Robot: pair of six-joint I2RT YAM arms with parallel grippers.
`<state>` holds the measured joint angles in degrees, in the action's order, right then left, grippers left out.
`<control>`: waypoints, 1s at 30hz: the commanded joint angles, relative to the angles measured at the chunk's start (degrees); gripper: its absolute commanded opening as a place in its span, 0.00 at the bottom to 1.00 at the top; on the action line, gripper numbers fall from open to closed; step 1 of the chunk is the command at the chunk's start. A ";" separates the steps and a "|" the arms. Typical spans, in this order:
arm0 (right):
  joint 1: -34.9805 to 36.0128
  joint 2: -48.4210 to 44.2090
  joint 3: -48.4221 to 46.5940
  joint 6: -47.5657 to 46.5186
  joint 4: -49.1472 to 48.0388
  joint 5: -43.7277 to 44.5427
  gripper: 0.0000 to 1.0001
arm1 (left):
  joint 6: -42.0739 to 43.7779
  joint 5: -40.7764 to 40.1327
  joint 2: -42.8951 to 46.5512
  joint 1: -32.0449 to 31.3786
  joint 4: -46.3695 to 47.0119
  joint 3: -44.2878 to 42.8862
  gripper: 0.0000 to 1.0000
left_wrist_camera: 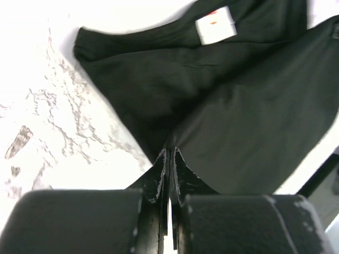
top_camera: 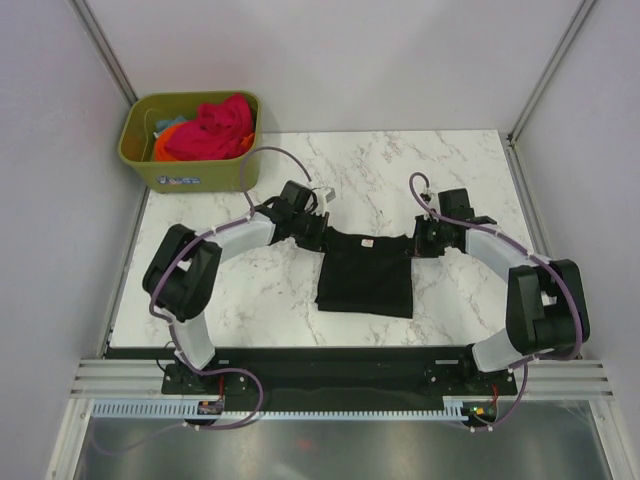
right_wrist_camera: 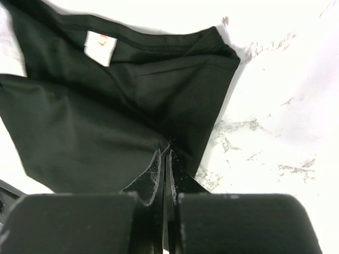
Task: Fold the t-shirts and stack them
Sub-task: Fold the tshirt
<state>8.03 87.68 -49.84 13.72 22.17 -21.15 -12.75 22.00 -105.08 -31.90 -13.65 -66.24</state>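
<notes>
A black t-shirt (top_camera: 365,278) lies folded into a roughly square rectangle in the middle of the marble table, collar end away from the arms. Its white neck label (left_wrist_camera: 214,25) shows in both wrist views (right_wrist_camera: 100,46). My left gripper (top_camera: 318,233) is shut on the shirt's far left corner, and the cloth (left_wrist_camera: 238,116) rises from between its closed tips (left_wrist_camera: 169,152). At the far right corner, my right gripper (top_camera: 415,244) is also shut, with a fold of the black cloth (right_wrist_camera: 95,127) pinched at its tips (right_wrist_camera: 165,152). More t-shirts, pink-red (top_camera: 215,128) and orange (top_camera: 163,148), sit bunched in the bin.
The olive-green plastic bin (top_camera: 190,172) stands at the table's far left corner. Grey walls close in the left, back and right sides. A black rail with both arm bases runs along the near edge (top_camera: 340,360).
</notes>
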 commanded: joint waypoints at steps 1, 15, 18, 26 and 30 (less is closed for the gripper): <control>0.05 -4.79 0.36 1.22 -1.87 -0.04 0.00 | -3.24 -3.01 6.81 -1.50 0.55 -0.21 0.02; -1.35 -2.09 -6.67 5.34 -11.52 5.76 0.00 | -6.23 -14.35 -0.90 -0.71 1.78 -15.39 0.02; -2.49 4.24 -8.33 6.06 -17.15 5.94 0.00 | -6.15 -15.14 -10.21 0.17 1.61 -23.39 0.02; -4.78 20.76 -16.16 8.34 -21.39 7.70 0.02 | -7.98 -13.31 -31.14 3.77 -0.76 -49.58 0.06; -4.96 21.22 -16.25 9.14 -21.73 9.19 0.06 | -8.25 -10.22 -34.06 5.53 -1.29 -55.57 0.29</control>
<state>3.03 109.21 -63.96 21.78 3.27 -14.11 -19.14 9.54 -140.05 -27.62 -15.29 -115.90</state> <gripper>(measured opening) 0.058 0.273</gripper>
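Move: The t-shirt is already pinched by its two side edges, a shoulder corner about 8 cm ahead of each hand. The collar label lies roughly 17 cm right and 3 cm ahead of the left hand, and 18 cm left and 5 cm ahead of the right. The bare table it goes to is some 22 cm ahead and 4 cm right of the left hand, 14 cm ahead and 4 cm left of the right, 3 cm lower. The t-shirt, still held at both sides, is lifted and swung forward past its collar in an arc, then lowered towards the bare table beyond. The left hand leads, rising about 9 cm and going 22 cm forward; the right goes less far. Both tip fingertips forward, left turning counter-clockwise, right clockwise; at the end the left fingers start opening while the right keep their pinch. ##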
